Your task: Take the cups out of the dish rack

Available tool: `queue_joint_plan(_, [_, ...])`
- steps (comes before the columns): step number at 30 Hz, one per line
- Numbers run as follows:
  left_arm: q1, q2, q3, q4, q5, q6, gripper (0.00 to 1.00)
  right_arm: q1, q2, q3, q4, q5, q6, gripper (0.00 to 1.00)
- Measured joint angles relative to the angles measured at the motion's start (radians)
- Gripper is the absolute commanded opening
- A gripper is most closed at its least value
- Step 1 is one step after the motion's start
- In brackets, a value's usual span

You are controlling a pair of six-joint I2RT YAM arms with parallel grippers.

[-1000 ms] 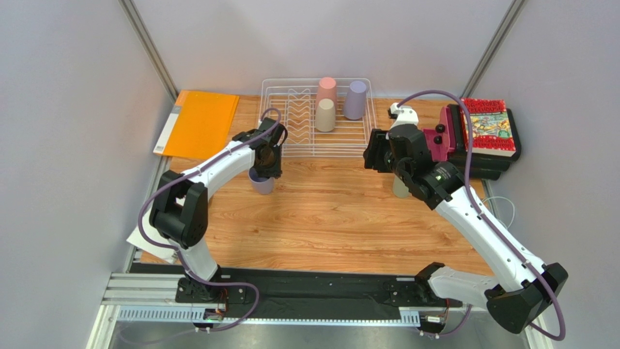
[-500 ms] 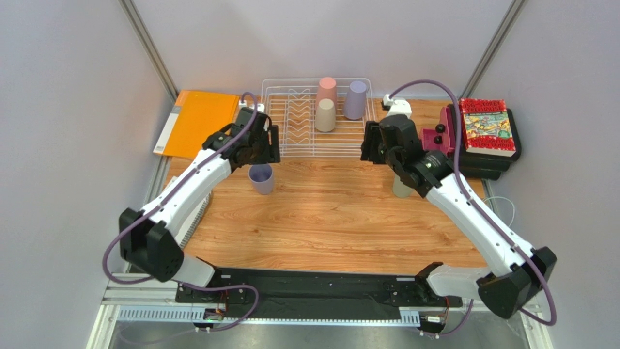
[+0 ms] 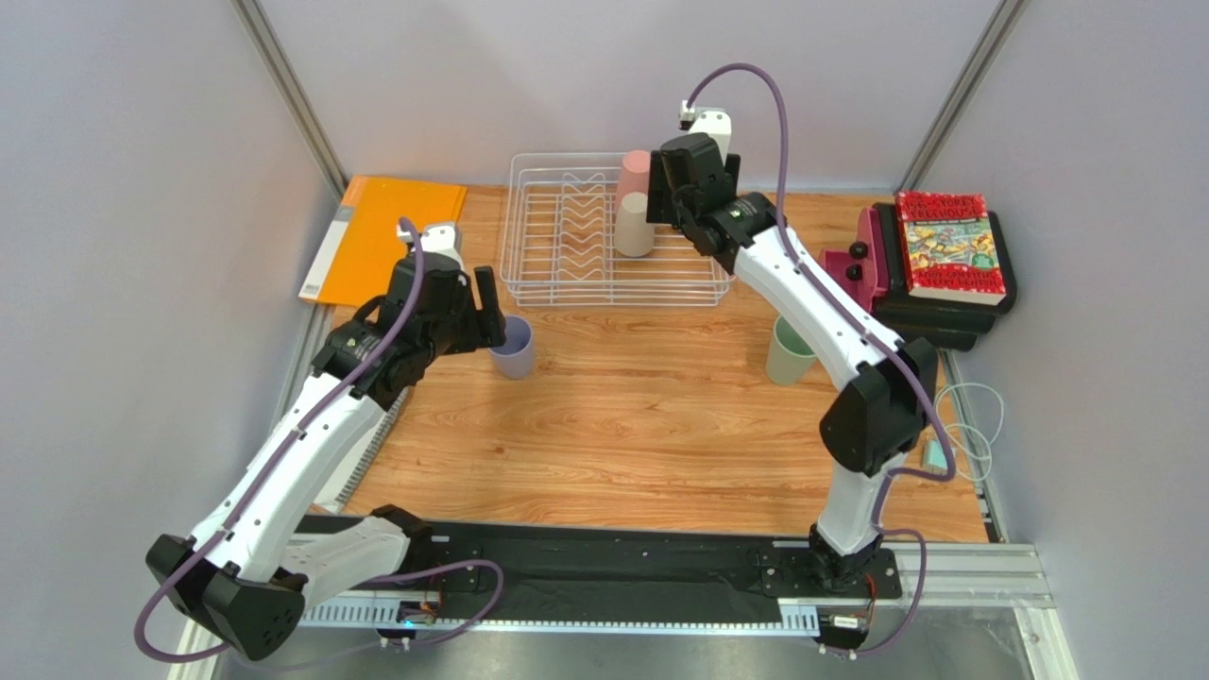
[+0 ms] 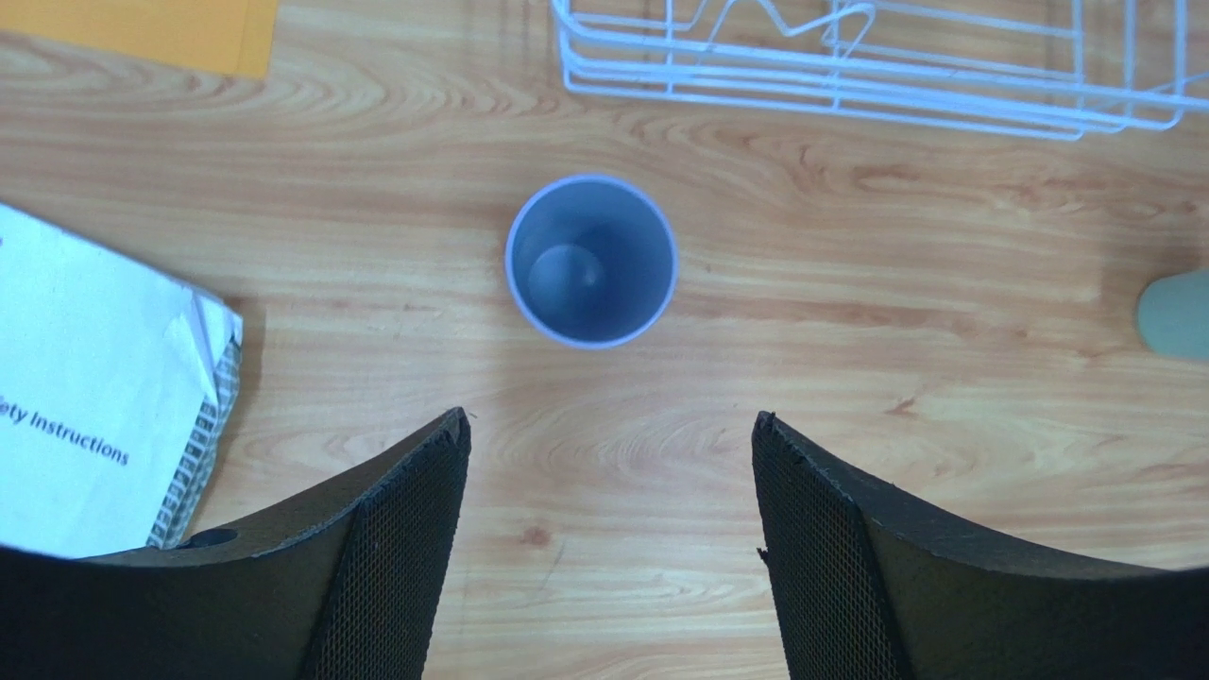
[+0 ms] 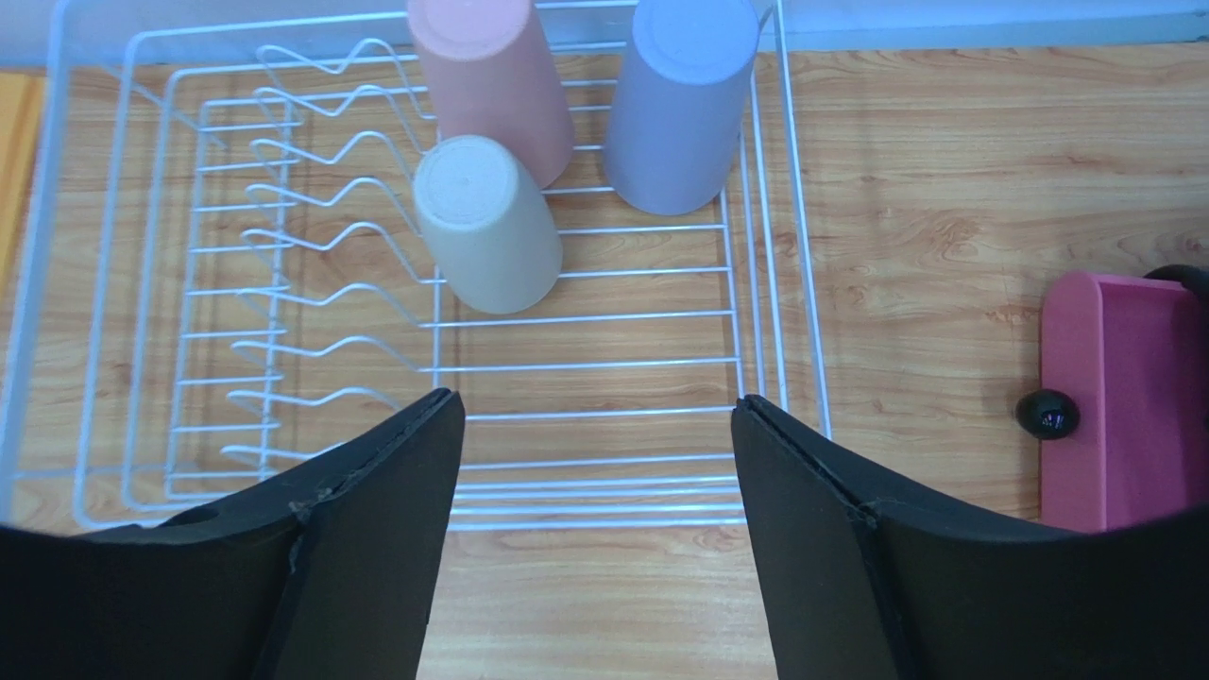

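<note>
The white wire dish rack stands at the back centre. In the right wrist view the rack holds three upturned cups: pink, beige and lavender. The top view shows the pink and beige cups; the right arm hides the lavender one. My right gripper is open and empty above the rack. A second lavender cup stands upright on the table. My left gripper is open and empty just near it. A sage green cup stands on the table.
An orange folder lies left of the rack. A red book on a black box and a pink device sit at the right. A white leaflet lies at the table's left edge.
My left gripper has drawn back from the lavender cup on the table. My right arm has swung from beside the green cup to above the rack's back right, covering the lavender cup there.
</note>
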Motion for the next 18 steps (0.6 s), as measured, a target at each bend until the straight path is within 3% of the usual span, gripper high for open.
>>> queue_joint_plan(6, [0.000, -0.013, -0.062, -0.019, 0.005, -0.018, 0.79, -0.051, 0.146, 0.072, 0.020, 0.006, -0.009, 0.75])
queue_joint_plan(18, [-0.002, -0.029, -0.158, 0.004, 0.039, -0.042, 0.79, -0.129, 0.456, 0.438, 0.071, -0.025, -0.066, 0.78])
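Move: The right hand, open and empty over the rack, is going for the tall purple cup in the rack's far right corner, about 20 cm ahead, 4 cm to its right and some 14 cm below. The pink cup stands level with that cup, about 11 cm to its left; the beige cup is some 13 cm ahead of the hand, 7 cm to its left and 16 cm below. From the left hand, the tall purple cup lies about 38 cm ahead, 39 cm to the right and 12 cm below. The right hand reaches quickly forward about 13 cm over the rack towards the tall purple cup, sinking some 5 cm, mostly early on, and passing to the right of the beige cup with its fingers staying wide open and the wrist turning only about 5 degrees clockwise. Meanwhile the empty left hand, fingers still open, sinks about 5 cm and draws back some 2 cm beside the small purple cup on the table, its fingers tipping slightly further down, without touching the cup. ##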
